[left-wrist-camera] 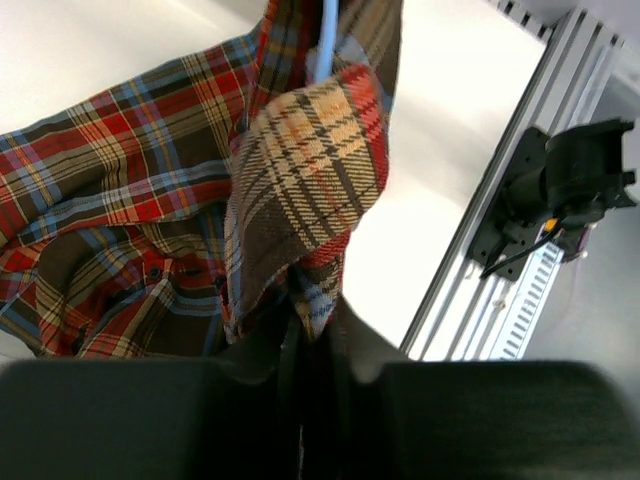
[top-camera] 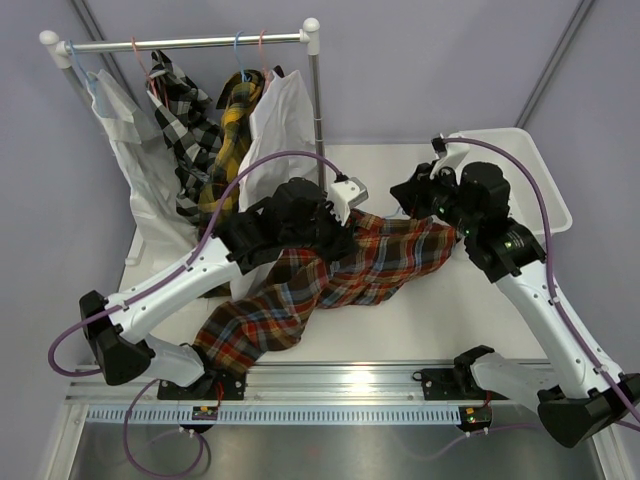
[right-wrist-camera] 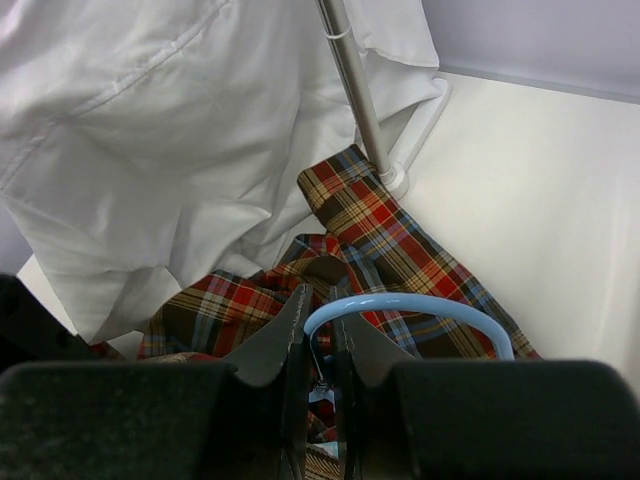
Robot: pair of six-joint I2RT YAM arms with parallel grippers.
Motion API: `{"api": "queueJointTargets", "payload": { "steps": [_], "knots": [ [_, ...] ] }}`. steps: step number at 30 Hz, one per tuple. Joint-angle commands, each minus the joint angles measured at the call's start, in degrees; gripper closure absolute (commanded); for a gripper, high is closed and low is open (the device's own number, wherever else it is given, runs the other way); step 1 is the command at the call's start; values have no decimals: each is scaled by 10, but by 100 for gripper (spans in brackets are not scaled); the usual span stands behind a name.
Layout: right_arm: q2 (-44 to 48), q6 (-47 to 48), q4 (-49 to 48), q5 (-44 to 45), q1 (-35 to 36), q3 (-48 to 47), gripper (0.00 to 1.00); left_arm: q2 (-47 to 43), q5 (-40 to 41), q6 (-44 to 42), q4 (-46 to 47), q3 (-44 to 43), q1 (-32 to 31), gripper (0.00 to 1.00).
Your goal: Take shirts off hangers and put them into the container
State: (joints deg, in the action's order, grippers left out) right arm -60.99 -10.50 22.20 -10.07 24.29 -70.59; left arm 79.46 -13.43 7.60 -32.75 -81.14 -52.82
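A red-orange-blue plaid shirt (top-camera: pixel 330 280) lies crumpled across the table between both arms. My left gripper (top-camera: pixel 335 232) sits over its upper part. In the left wrist view this gripper (left-wrist-camera: pixel 315 310) is shut on a fold of the plaid shirt (left-wrist-camera: pixel 290 170), and a light blue hanger (left-wrist-camera: pixel 325 40) runs up through the cloth. My right gripper (top-camera: pixel 410 196) is at the shirt's right end. In the right wrist view it (right-wrist-camera: pixel 320 305) is shut on the hook of the light blue hanger (right-wrist-camera: pixel 420 303), above the plaid shirt (right-wrist-camera: pixel 390 230). The white container (top-camera: pixel 548 180) stands at the back right, behind the right arm.
A clothes rack (top-camera: pixel 190 42) at the back left carries a white shirt (top-camera: pixel 125 140), a black-white checked shirt (top-camera: pixel 185 130), a yellow-black plaid shirt (top-camera: pixel 232 130) and another white shirt (top-camera: pixel 285 120). Its post (right-wrist-camera: pixel 355 80) stands close ahead of my right gripper. An aluminium rail (left-wrist-camera: pixel 500 240) runs along the near edge.
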Motion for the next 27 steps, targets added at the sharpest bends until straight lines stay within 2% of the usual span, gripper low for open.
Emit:
{"api": "queueJointTargets", "payload": {
  "steps": [1, 2, 3, 6, 7, 15, 18, 22, 27],
  "knots": [
    [34, 11, -21, 39, 2, 4, 100, -31, 11, 15, 52, -17, -1, 73],
    [38, 18, -18, 53, 2, 4, 100, -42, 13, 19, 52, -18, -1, 52],
    [47, 31, -15, 62, 2, 4, 100, -48, 17, 22, 52, -17, -1, 42],
    [68, 51, -2, 92, 2, 8, 100, -84, 24, 38, 51, -11, -1, 23],
    [73, 55, -1, 96, 2, 9, 100, -94, 27, 42, 52, -2, -1, 21],
    [93, 65, -1, 139, 3, 20, 100, -156, 60, 33, 16, 19, -1, 15],
    [91, 65, -12, 134, 2, 26, 100, -130, 52, 42, 16, -14, -1, 15],
    [88, 61, -22, 132, 2, 28, 100, -47, 45, 68, 16, -82, -2, 15],
    [87, 64, -24, 128, 2, 30, 100, 30, 55, 75, 16, -164, -12, 20]
  ]
}}
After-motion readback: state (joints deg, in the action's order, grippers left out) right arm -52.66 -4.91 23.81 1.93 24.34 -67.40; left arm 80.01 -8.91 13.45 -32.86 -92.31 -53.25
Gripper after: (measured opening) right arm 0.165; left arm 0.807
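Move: The left hand still pinches the plaid shirt; the blue hanger's neck lies about 9 cm ahead of it, 8 cm to its right and 6 cm higher, with the shirt's upper part about 8 cm to its right, 1 cm ahead and slightly lower. The white shirt hangs some 12 cm ahead and 16 cm left of that hand. The right hand already has the hanger's neck in its fingers; from it the container lies about 5 cm farther out, 26 cm right and 25 cm down. Straight up some 9 cm goes the left hand, its fingers opening wide at once to let go of the plaid shirt and tilting up about 10 degrees; it eases left and slightly back on the way, then swings forward and right again, still open. The right hand keeps its pinch on the blue hanger and draws it about 5 cm to the right, turning some 10 degrees clockwise, then holds there. ##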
